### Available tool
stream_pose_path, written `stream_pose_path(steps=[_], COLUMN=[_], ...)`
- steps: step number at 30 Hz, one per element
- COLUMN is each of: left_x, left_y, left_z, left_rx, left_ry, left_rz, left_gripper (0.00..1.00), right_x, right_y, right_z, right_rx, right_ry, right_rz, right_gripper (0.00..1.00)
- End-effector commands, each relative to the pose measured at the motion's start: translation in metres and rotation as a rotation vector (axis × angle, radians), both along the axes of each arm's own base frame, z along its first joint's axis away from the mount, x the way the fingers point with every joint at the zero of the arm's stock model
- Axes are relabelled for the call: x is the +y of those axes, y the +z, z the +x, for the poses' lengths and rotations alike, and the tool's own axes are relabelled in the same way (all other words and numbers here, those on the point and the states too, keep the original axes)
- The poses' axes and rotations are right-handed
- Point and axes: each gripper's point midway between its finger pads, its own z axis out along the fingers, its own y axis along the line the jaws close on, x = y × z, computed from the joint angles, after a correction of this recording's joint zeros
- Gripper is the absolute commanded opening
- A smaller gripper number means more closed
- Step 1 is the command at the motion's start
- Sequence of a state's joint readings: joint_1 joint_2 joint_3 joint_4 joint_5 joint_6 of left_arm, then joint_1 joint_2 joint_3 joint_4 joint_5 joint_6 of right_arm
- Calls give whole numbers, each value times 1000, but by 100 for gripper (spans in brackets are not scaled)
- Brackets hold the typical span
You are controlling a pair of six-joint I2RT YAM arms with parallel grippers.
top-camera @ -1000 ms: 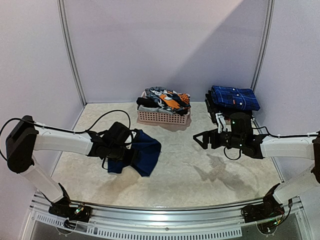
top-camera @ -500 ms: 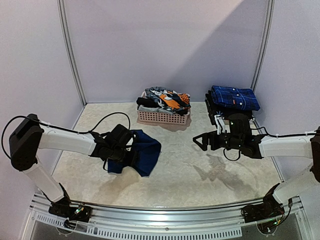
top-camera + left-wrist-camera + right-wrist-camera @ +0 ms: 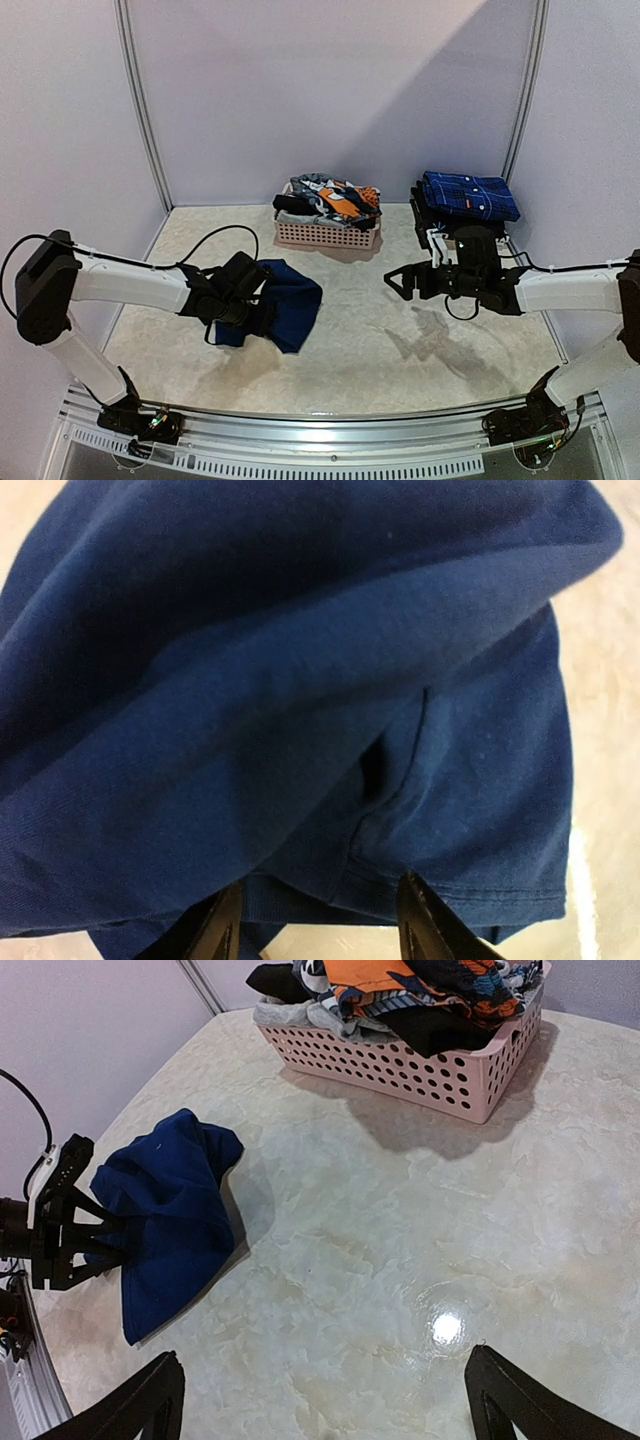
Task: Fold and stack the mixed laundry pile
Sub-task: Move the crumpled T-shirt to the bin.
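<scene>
A navy garment (image 3: 292, 303) lies crumpled on the table at the left, also in the right wrist view (image 3: 165, 1210). My left gripper (image 3: 250, 295) sits at its left edge. In the left wrist view the fingers stand apart, the left gripper (image 3: 320, 905) open, and the navy cloth's hem (image 3: 440, 880) lies loose just past the tips. The rest of the mixed laundry pile (image 3: 335, 198) fills the pink basket (image 3: 328, 236) at the back. My right gripper (image 3: 396, 282) hovers open over bare table (image 3: 322, 1360), holding nothing.
A folded stack topped by a blue plaid piece (image 3: 470, 195) sits at the back right, behind my right arm. The basket (image 3: 420, 1070) stands at the back centre. Walls close the table on three sides.
My left gripper's jaws have opened and let go of the navy garment, which now lies on the table. The right gripper has stayed in place.
</scene>
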State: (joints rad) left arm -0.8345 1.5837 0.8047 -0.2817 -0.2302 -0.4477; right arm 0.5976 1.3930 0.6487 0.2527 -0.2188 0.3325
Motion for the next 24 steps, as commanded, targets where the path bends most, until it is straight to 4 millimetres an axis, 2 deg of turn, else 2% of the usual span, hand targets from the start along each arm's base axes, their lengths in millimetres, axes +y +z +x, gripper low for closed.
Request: stream_pose_path(steps=[1, 4, 6, 10, 12, 19, 24], left_x=[-4, -7, -8, -16, -21, -29, -53], left_y=[-8, -13, -16, -15, -10, 17, 56], left_z=[5, 8, 11, 15, 17, 14, 6], left_rx=[-14, -11, -11, -19, -27, -71, -149], left_ry=[19, 25, 27, 12, 3, -39, -141], left_rz=[12, 15, 25, 7, -14, -40, -50], left_gripper=[54, 52, 45, 14, 1, 0, 0], right_x=[7, 5, 5, 5, 6, 5, 5], right_y=[3, 3, 3, 2, 3, 2, 5], right_z=[1, 0, 0, 1, 1, 2, 3], right_rx=[-2, 1, 0, 1, 2, 0, -7], right_ry=[18, 14, 12, 12, 13, 8, 5], right_rz=[1, -3, -4, -6, -4, -12, -12], right_gripper=[99, 99, 99, 99, 99, 99, 99])
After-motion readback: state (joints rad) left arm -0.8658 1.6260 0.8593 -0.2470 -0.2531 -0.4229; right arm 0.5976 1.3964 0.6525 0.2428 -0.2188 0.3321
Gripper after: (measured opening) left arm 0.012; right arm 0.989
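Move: The left hand hangs just above the near part of the crumpled navy T-shirt, whose middle lies about 5 cm ahead, 2 cm to the right and 2 cm lower. The pink basket of laundry stands roughly 28 cm ahead of this hand and 14 cm to its right. From the idle right hand, the T-shirt is some 25 cm to the left, about level with it forward and back, and 12 cm below. Down about 2 cm into the near side of the navy T-shirt goes the left hand, its half-open fingers shutting fully as it bottoms out and pinching the cloth close to the hem. It then rises some 3 cm, faster at the end, easing about 2 cm to the right with hardly any turn of the wrist. ##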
